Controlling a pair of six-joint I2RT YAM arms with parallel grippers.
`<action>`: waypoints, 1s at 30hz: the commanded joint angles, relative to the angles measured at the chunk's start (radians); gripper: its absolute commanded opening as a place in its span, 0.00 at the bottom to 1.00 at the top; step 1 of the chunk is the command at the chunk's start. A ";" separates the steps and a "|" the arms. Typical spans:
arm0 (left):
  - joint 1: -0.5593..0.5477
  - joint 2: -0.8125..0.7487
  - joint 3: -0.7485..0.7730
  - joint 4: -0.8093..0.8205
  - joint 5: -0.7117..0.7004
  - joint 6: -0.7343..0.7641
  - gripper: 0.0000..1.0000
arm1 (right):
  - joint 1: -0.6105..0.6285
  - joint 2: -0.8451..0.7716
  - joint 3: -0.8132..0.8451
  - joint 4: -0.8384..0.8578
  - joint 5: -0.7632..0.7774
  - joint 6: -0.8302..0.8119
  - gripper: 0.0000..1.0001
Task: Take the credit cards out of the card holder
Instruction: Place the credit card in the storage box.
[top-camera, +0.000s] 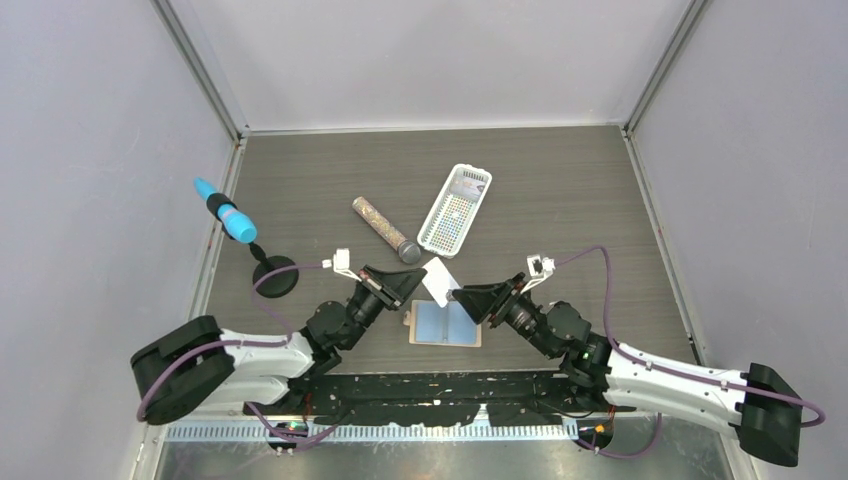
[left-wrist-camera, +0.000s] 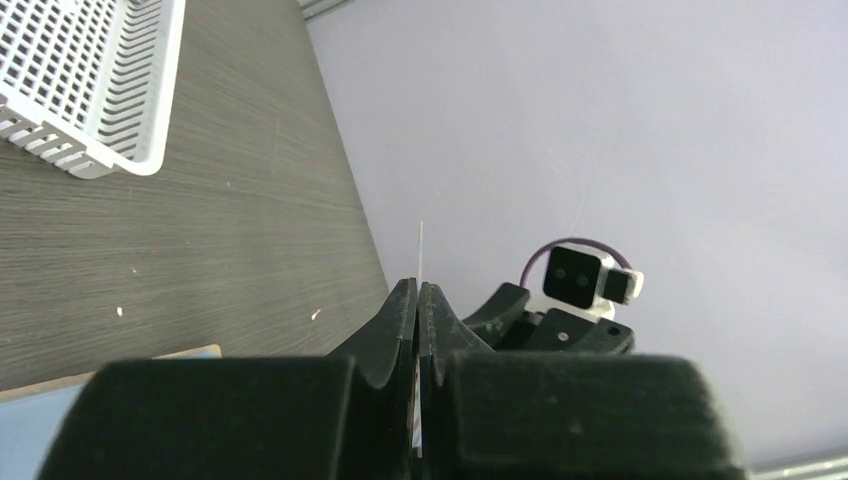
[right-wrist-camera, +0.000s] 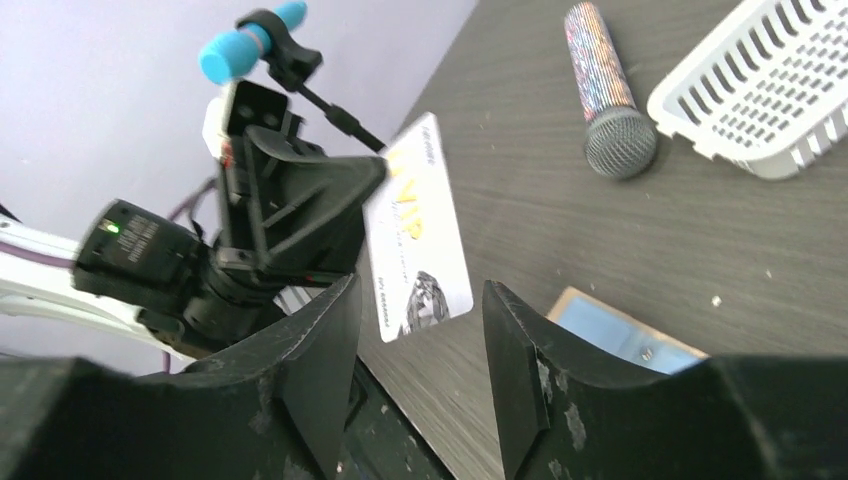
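The card holder (top-camera: 446, 326) lies open on the table between the two arms, tan-edged with a shiny blue inside (right-wrist-camera: 620, 335). My left gripper (top-camera: 424, 278) is shut on one credit card (top-camera: 438, 283), holding it up in the air above the holder's far edge. The card (right-wrist-camera: 418, 230) is white with gold lettering and a dark picture. In the left wrist view it shows only edge-on (left-wrist-camera: 421, 250) between the pressed jaws (left-wrist-camera: 417, 291). My right gripper (top-camera: 456, 296) (right-wrist-camera: 420, 325) is open, with the card's lower edge just ahead of its gap and not touching it.
A glittery tube with a grey mesh end (top-camera: 385, 230) (right-wrist-camera: 605, 85) lies behind the holder. A white slotted basket (top-camera: 455, 209) (left-wrist-camera: 90, 80) sits beside it to the right. A black stand with a blue-tipped object (top-camera: 225, 215) is at the left wall.
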 joint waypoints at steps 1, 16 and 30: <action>-0.002 0.121 0.044 0.248 -0.079 -0.122 0.00 | -0.005 0.046 0.017 0.233 0.058 -0.076 0.54; -0.005 0.184 0.120 0.248 -0.073 -0.105 0.00 | -0.005 0.164 0.007 0.366 0.115 -0.075 0.45; -0.005 0.242 0.109 0.247 -0.054 -0.133 0.48 | -0.042 0.050 0.049 0.204 0.070 -0.157 0.05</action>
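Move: The left gripper still pinches the credit card by one end; the right gripper waits for it about 5 cm to its right and 4 cm back. From the right gripper, the card's middle is roughly 2 cm ahead, 3 cm left and 1 cm up. The card holder lies almost beneath the right gripper, some 1 cm ahead and 1 cm left. The storage box is about 24 cm ahead and 1 cm right, both roughly 13 cm down. Hand the card over in the air: bring the right gripper up about 4 cm and forward 2 cm, tipping its fingers slightly upward, and shut it on the card's free end. Carry the left gripper forward, right and up, about 2 cm each way, rolling it some 10 degrees so that its right side rises; once the right has closed, open its fingers partway. ##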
